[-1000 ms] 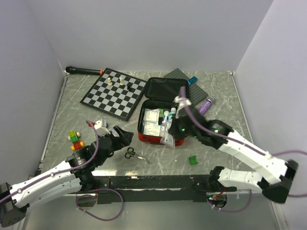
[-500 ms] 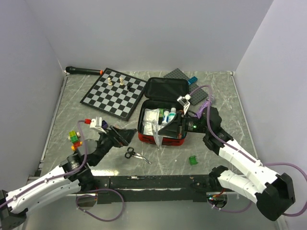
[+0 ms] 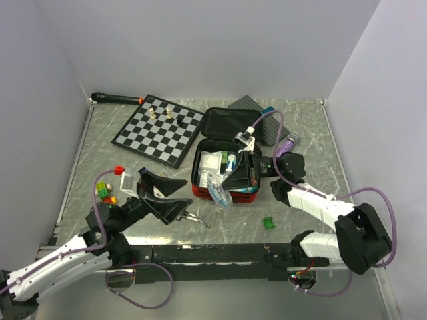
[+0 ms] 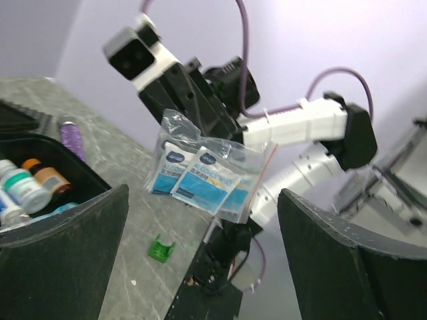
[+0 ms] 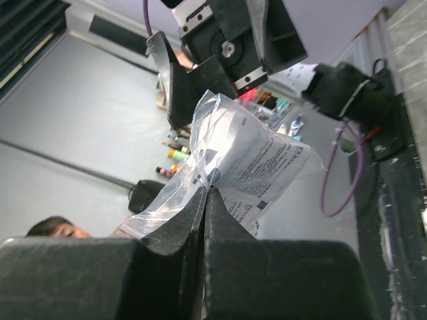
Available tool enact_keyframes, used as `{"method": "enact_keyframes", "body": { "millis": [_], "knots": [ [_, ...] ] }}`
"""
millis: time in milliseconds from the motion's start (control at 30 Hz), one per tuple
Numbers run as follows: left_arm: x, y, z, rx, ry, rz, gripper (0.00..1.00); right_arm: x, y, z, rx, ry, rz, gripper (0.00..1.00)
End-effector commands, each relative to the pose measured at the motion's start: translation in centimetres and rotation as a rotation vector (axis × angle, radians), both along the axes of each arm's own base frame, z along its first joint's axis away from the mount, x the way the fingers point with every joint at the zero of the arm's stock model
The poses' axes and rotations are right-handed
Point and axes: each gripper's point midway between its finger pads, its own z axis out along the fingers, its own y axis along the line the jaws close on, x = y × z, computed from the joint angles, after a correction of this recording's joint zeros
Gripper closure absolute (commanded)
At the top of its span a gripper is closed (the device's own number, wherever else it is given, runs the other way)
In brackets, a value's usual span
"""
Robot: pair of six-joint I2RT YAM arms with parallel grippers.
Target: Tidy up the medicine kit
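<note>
The medicine kit [image 3: 230, 125] lies open mid-table, red walls and black lid lining, with bottles and packets inside; its edge shows in the left wrist view [image 4: 57, 157]. My right gripper [image 3: 231, 179] is shut on a clear plastic bag [image 3: 219, 190] of blue-and-white sachets, held over the kit's front left corner. The bag [image 4: 207, 177] hangs in the air in the left wrist view, and the right wrist view shows it [image 5: 250, 150] pinched at my right gripper's tips [image 5: 205, 195]. My left gripper [image 3: 165, 195] stands open and empty left of the bag, facing it.
A chessboard [image 3: 158, 129] with a few pieces lies back left, a black stick [image 3: 117, 98] behind it. Scissors [image 3: 195, 217] lie under my left gripper. A green clip [image 3: 269, 223], a purple tube [image 3: 287, 145], a grey baseplate [image 3: 257, 113] and coloured bricks [image 3: 105, 193] lie around.
The right gripper has turned and lifted the bag over the kit's front left corner. The left arm has lifted and turned its open jaws toward the bag.
</note>
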Motion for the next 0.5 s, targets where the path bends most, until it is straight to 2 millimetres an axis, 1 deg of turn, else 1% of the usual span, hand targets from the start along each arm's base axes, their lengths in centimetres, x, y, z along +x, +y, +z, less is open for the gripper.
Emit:
{"method": "enact_keyframes", "body": {
  "millis": [0,67,167,300,367,467],
  "knots": [
    [-2.4,-1.8,2.9,0.029,-0.167,-0.147,0.04,-4.8,-2.2,4.3,0.209,-0.39,0.066,1.0],
    [-2.4,-2.6,2.9,0.056,-0.185,-0.181,0.04,-5.3,-2.3,4.5,0.215,-0.404,0.077,1.0],
    [-2.0,-3.2,3.2,0.059,-0.205,-0.213,0.04,-6.0,-2.6,4.9,0.225,-0.423,0.086,1.0],
    [-0.2,-3.8,3.0,0.069,-0.196,-0.245,0.04,-6.7,-2.9,5.3,0.23,-0.441,0.095,1.0],
    [0.0,-4.1,3.0,0.063,-0.199,-0.282,0.03,-6.8,-3.0,5.3,0.23,-0.443,0.097,1.0],
    [-0.3,-4.9,3.3,0.059,-0.217,-0.342,0.02,-6.9,-3.0,5.3,0.233,-0.448,0.095,1.0]
  ]
}}
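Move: The clear bag of alcohol wipes is already pinched in the shut right fingers, its middle only some 2 cm back and 2 cm left of that hand. From the open left hand the bag lies about 10 cm right, 1 cm ahead and roughly level. The open red-black case sits about 25 cm ahead of the right hand, 3 cm to its right and 25 cm lower; the scissors lie some 8 cm ahead of the left hand, about 30 cm below, neither left nor right. Still pinched by its edge, the bag of wipes is carried back towards the robot's base and a little up by the right hand, about 4 cm, easing to a stop. The left hand, fingers staying wide open, slides some 5 cm right, drawing back slightly before going forward about 3 cm, and swings roughly 10 degrees clockwise, closing part of the sideways gap to the bag without touching it. ##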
